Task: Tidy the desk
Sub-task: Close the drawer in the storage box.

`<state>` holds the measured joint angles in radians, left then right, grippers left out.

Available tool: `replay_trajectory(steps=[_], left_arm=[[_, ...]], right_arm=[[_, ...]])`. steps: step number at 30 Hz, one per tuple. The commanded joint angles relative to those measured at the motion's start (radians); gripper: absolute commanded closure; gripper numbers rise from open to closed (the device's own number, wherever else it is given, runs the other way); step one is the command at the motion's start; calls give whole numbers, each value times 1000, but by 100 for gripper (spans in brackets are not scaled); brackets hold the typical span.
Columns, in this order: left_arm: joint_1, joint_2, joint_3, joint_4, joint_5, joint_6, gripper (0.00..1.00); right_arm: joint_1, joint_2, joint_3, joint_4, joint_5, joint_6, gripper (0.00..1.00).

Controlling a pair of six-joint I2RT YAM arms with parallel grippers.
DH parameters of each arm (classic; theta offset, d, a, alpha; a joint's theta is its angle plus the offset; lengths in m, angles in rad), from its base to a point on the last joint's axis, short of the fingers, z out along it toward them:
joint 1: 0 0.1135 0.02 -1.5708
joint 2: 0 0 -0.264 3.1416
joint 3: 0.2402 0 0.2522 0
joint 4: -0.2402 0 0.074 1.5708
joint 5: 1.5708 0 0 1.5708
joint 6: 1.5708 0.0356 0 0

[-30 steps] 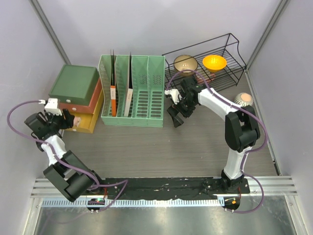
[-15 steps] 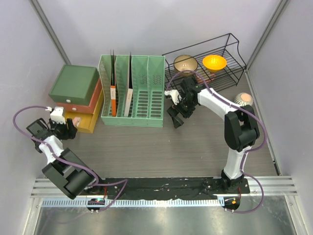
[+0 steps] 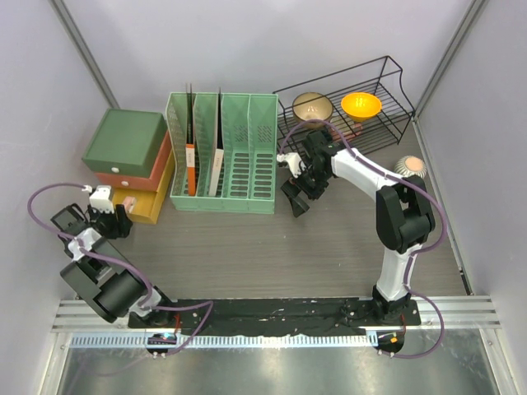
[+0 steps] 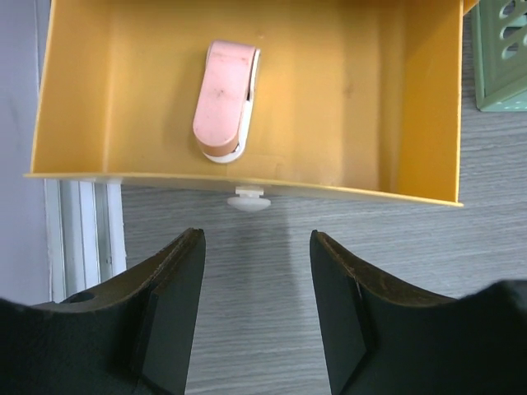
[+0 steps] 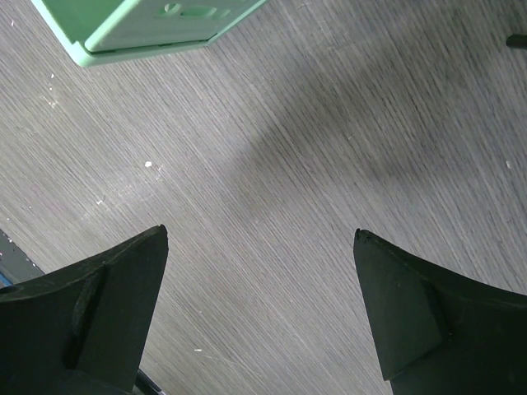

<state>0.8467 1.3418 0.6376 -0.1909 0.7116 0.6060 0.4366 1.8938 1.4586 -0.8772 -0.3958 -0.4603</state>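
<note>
The desk [image 3: 272,247] is a dark wood-grain top. At its left stands a stack of drawers: green [image 3: 125,140], orange [image 3: 136,173] and, lowest, a yellow drawer [image 3: 148,207] pulled out. In the left wrist view the yellow drawer [image 4: 370,90] holds a pink and white item [image 4: 226,100], and its white knob [image 4: 249,200] faces me. My left gripper [image 4: 257,239] is open just short of the knob, touching nothing; it also shows from above [image 3: 119,222]. My right gripper [image 3: 296,197] hangs wide open over bare desk [image 5: 272,164], empty [image 5: 259,234].
A green slotted file rack [image 3: 222,152] with upright folders stands mid-back; its corner [image 5: 148,25] is near the right gripper. A black wire rack [image 3: 387,90] holds a beige bowl [image 3: 312,105] and an orange bowl [image 3: 361,104]. A round striped item [image 3: 409,167] lies at the right.
My left gripper has pulled back from the drawer stack toward the near edge, staying open. The right arm has not moved.
</note>
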Motion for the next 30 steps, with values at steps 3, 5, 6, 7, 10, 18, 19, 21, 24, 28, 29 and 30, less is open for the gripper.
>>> replay_trajectory(steps=[3, 5, 6, 7, 10, 18, 19, 21, 24, 28, 29, 30], left_arm=[[6, 37, -78, 308, 55, -92, 43], [6, 66, -91, 362, 66, -126, 43], [5, 79, -108, 423, 68, -135, 43], [3, 88, -116, 451, 71, -147, 42], [5, 123, -148, 559, 88, -166, 42], [3, 171, -187, 768, 143, -276, 42], [3, 175, -185, 783, 143, -288, 42], [0, 183, -184, 835, 144, -316, 41], [-14, 203, -176, 867, 158, -330, 40], [-46, 241, -165, 893, 177, -336, 40], [-64, 252, -162, 893, 175, -334, 40], [-72, 257, -162, 897, 172, -333, 40]], right_arm=[[4, 4, 14, -12, -20, -8, 0], [4, 4, 14, -14, -20, -8, 0], [4, 5, 16, -14, -20, -9, 0], [4, 4, 14, -16, -20, -9, 1], [4, 7, 13, -16, -18, -12, 0], [4, 31, 19, -25, -17, -12, 0], [4, 33, 19, -25, -17, -12, 0], [4, 33, 19, -26, -15, -14, 0], [4, 36, 16, -26, -15, -15, 0], [4, 36, 13, -28, -18, -18, 0], [4, 36, 13, -28, -18, -18, 0], [4, 34, 13, -29, -20, -20, 0]])
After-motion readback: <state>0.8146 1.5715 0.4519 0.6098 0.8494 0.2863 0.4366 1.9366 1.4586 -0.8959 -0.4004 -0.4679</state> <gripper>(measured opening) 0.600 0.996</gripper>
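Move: The open yellow drawer's knob is about 5 cm ahead of my left hand, straight in line and some 2 cm lower. A pink object lies in that drawer, roughly 9 cm ahead and 1 cm left. The red drawer's knob sits about 9 cm ahead, 1 cm right and 5 cm up; the middle of the green rack is some 17 cm ahead and 25 cm right. From my right hand the yellow drawer's knob is about 44 cm left and 4 cm back. I send my left hand forward about 5 cm into the yellow drawer's front, dipping some 3 cm on the way and then coming back up by about 2, while the wrist tips the fingers up by some 15 degrees towards level. The fingers stay half open; their tips come against the front panel on either side of the knob and push the drawer inward. ##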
